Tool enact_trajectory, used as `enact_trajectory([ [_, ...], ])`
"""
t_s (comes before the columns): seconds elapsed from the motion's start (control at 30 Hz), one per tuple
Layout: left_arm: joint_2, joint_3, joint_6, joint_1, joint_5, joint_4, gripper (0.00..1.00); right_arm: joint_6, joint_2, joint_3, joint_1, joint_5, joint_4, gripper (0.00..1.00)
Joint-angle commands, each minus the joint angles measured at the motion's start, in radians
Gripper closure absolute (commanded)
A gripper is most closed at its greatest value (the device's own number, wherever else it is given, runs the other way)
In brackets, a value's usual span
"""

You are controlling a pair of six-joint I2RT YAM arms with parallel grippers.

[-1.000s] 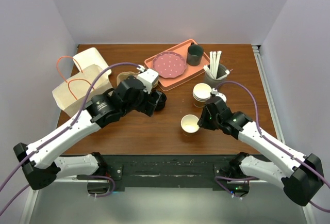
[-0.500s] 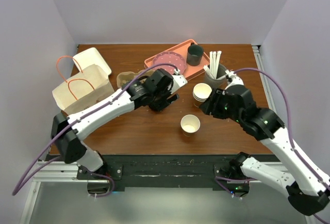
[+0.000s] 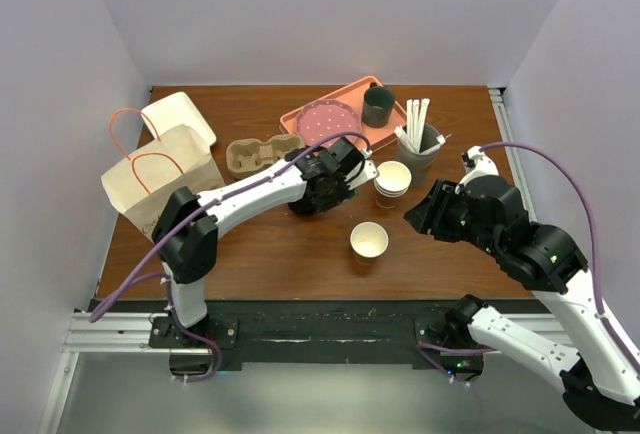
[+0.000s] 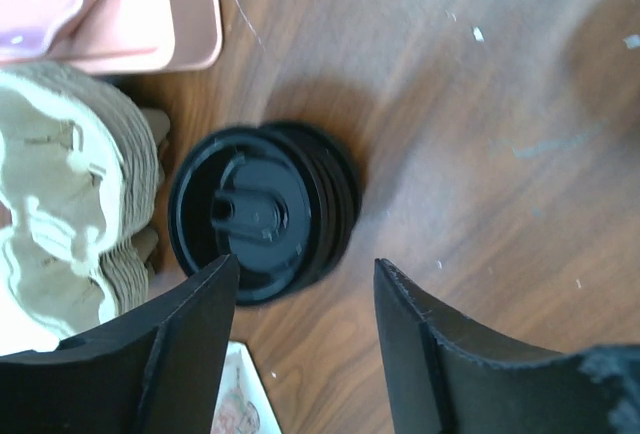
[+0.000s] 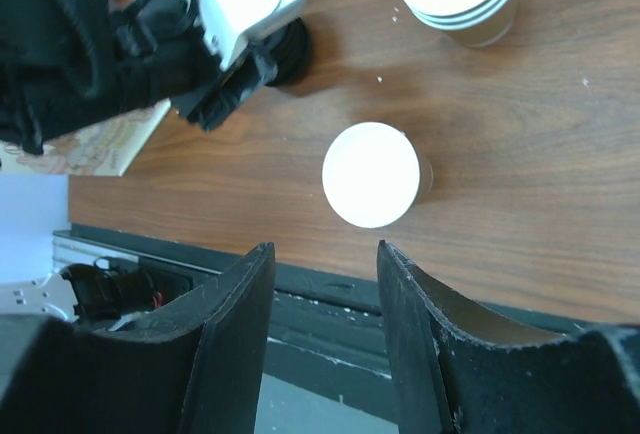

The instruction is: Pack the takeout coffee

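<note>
The takeout coffee cup [image 3: 369, 242], brown kraft with a white inside [image 5: 371, 174], stands upright and uncovered near the table's front middle. A stack of round black sip lids [image 4: 262, 214] lies on the wood to its left [image 3: 303, 204]. My left gripper [image 4: 307, 268] hangs open over that stack; in the top view the left gripper [image 3: 316, 192] is right over the lids. My right gripper [image 5: 323, 248] is open and empty, raised to the right of the cup [image 3: 416, 216].
A stack of lidless paper cups [image 3: 392, 181] stands behind the single cup. A pink tray [image 3: 352, 149] with a plate and a dark mug [image 3: 378, 106], a stirrer holder [image 3: 418, 141], a pulp cup carrier [image 3: 257, 155] and a handled paper bag [image 3: 160, 176] fill the back and left.
My left arm stretched out and its wrist swung over the lid stack while its jaws narrowed. My right gripper opened, then lifted and drew back right, away from the cup, which stayed put.
</note>
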Motion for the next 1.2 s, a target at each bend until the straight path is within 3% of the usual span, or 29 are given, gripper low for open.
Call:
enact_trajectory([
  [0.0,0.053,0.087,0.000,0.006,-0.031,-0.027,0.41,-0.027,0.020,0.046,0.005,-0.010,-0.020,0.51],
  [0.17,0.100,0.107,-0.025,0.018,-0.063,-0.031,0.51,-0.045,0.032,0.055,0.005,-0.010,-0.011,0.52],
  [0.57,0.145,0.116,-0.049,0.027,-0.060,-0.024,0.64,-0.070,0.055,0.057,0.005,-0.004,0.012,0.53],
  [1.17,0.188,0.168,-0.074,0.027,0.001,-0.040,0.67,-0.085,0.075,0.066,0.005,0.009,0.020,0.54],
])
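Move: The stack of black lids lies about 4 cm ahead of the left hand and 3 cm to its left, its middle some 8 cm below. From that hand, the egg carton is roughly 13 cm ahead and 12 cm left, the pink plate about 21 cm ahead and 2 cm right, and the single paper cup about 6 cm back and 11 cm right, all at table level. For the idle right hand, the lids are some 13 cm ahead, 19 cm left and 24 cm below. The left hand sinks about 3 cm and reaches some 2 cm forward onto the near side of the black lid stack, most of the descent coming early, then eases about 1 cm to its right with hardly any further drop. Meanwhile its still-open fingers narrow to roughly half their gap so that the tips straddle the near rim, one over the top lid's hollow and one outside, turning only about 5 degrees counter-clockwise, with no grip yet to be seen. ##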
